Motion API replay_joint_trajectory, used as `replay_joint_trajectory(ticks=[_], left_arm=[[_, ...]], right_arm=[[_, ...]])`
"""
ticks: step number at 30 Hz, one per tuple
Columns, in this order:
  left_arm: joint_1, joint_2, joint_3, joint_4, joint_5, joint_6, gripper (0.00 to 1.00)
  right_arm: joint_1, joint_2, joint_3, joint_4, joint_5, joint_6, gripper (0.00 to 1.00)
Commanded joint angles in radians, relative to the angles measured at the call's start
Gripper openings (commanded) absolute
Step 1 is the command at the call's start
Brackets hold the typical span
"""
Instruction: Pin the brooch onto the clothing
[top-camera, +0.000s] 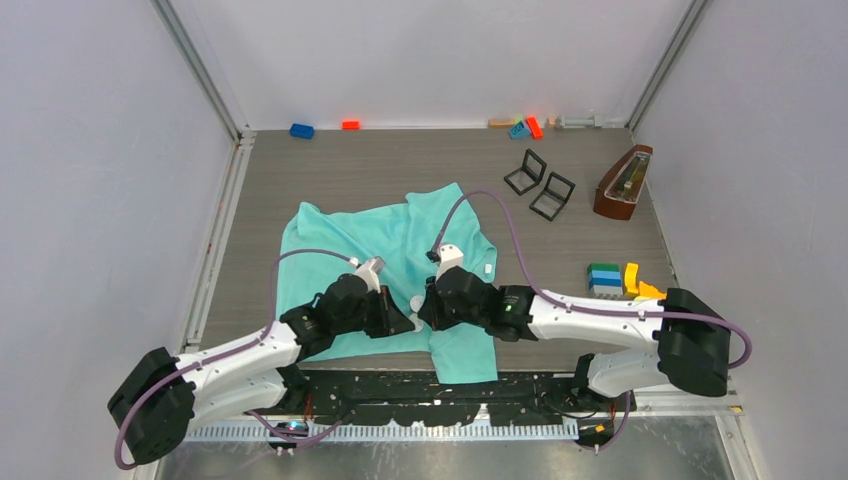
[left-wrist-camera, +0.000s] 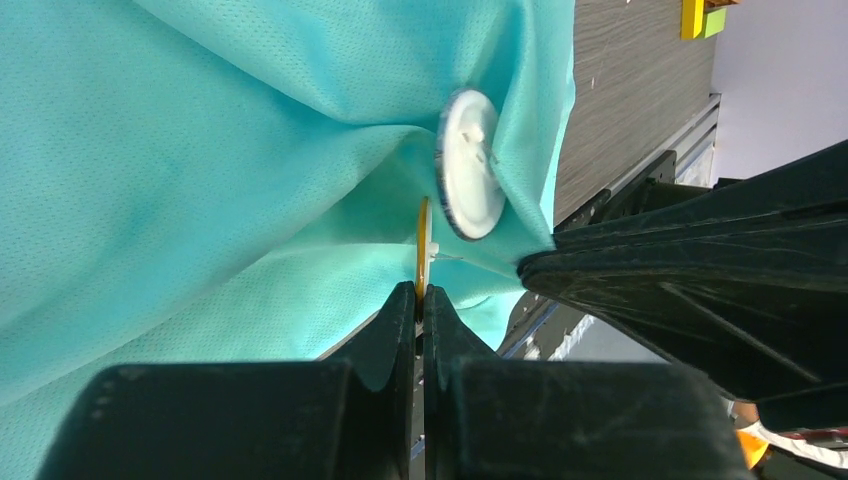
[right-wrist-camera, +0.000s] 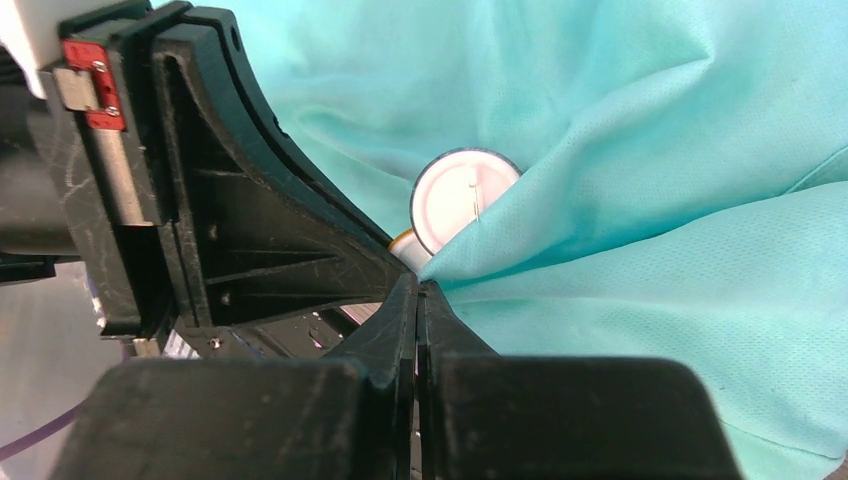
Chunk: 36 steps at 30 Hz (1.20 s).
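Observation:
The clothing (top-camera: 350, 235), a turquoise T-shirt, lies rumpled across the middle of the table. Both grippers meet over its near part. The brooch (left-wrist-camera: 470, 165) is a round white disc with a dark rim, its pin showing, and it rests against a fold of the fabric. My left gripper (left-wrist-camera: 421, 292) (top-camera: 413, 322) is shut on a thin yellow part (left-wrist-camera: 422, 245) right below the disc. In the right wrist view the brooch (right-wrist-camera: 465, 195) sits just past my right gripper (right-wrist-camera: 418, 285) (top-camera: 425, 303), which is shut on a pinched ridge of the clothing (right-wrist-camera: 640, 200). The left gripper's fingers (right-wrist-camera: 270, 220) come in from the left.
Two black frames (top-camera: 540, 185) and a brown wooden box (top-camera: 622, 183) stand at the back right. Coloured blocks (top-camera: 612, 278) lie at the right edge, and small blocks (top-camera: 301, 130) sit along the back wall. The metal rail (top-camera: 420, 430) runs along the near edge.

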<state>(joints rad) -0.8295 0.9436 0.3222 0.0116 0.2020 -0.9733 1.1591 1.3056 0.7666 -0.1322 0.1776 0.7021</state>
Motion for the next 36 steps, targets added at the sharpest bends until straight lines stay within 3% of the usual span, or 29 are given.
replay_joint_trajectory(ticks=[1,20,24,31,36], left_arm=[[-0.006,-0.003,0.016,0.059,0.000,-0.013,0.00],[-0.006,-0.061,0.000,0.060,-0.023,-0.028,0.00],[-0.006,-0.075,-0.003,0.052,-0.027,-0.028,0.00],[-0.006,-0.079,-0.015,0.054,-0.026,-0.031,0.00],[-0.007,-0.070,-0.012,0.060,-0.024,-0.031,0.00]], right_arm=[[0.009,0.037,0.049,0.035,-0.017,-0.004,0.01],[0.020,0.089,0.039,-0.001,0.001,0.006,0.01],[0.022,0.065,0.036,-0.006,-0.009,-0.001,0.10],[0.022,-0.069,0.012,-0.027,0.011,-0.024,0.35],[0.021,-0.118,-0.009,-0.046,0.033,-0.042,0.44]])
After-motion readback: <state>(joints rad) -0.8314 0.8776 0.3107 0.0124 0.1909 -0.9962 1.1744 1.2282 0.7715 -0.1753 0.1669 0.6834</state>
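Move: My left fingers hold the gold-rimmed brooch, its middle about 1 cm ahead, 1 cm right and 1 cm below them. My right fingers still pinch the cloth fold, roughly 4 cm right of my left hand, 1 cm ahead and 3 cm higher. Counted from my right hand, the held brooch is some 3 cm left, level ahead and 4 cm below; the dark-rimmed brooch on the cloth is 4 cm ahead, 3 cm left and 3 cm below. I push the pinched fold down about 2.5 cm beside the brooch in my left hand with my right hand and hold it there briefly. Then I open my right fingers to nearly half, let go of the cloth and rise roughly 4.5 cm. My left hand keeps its grip on the gold-rimmed brooch and creeps up a little over 1 cm. ##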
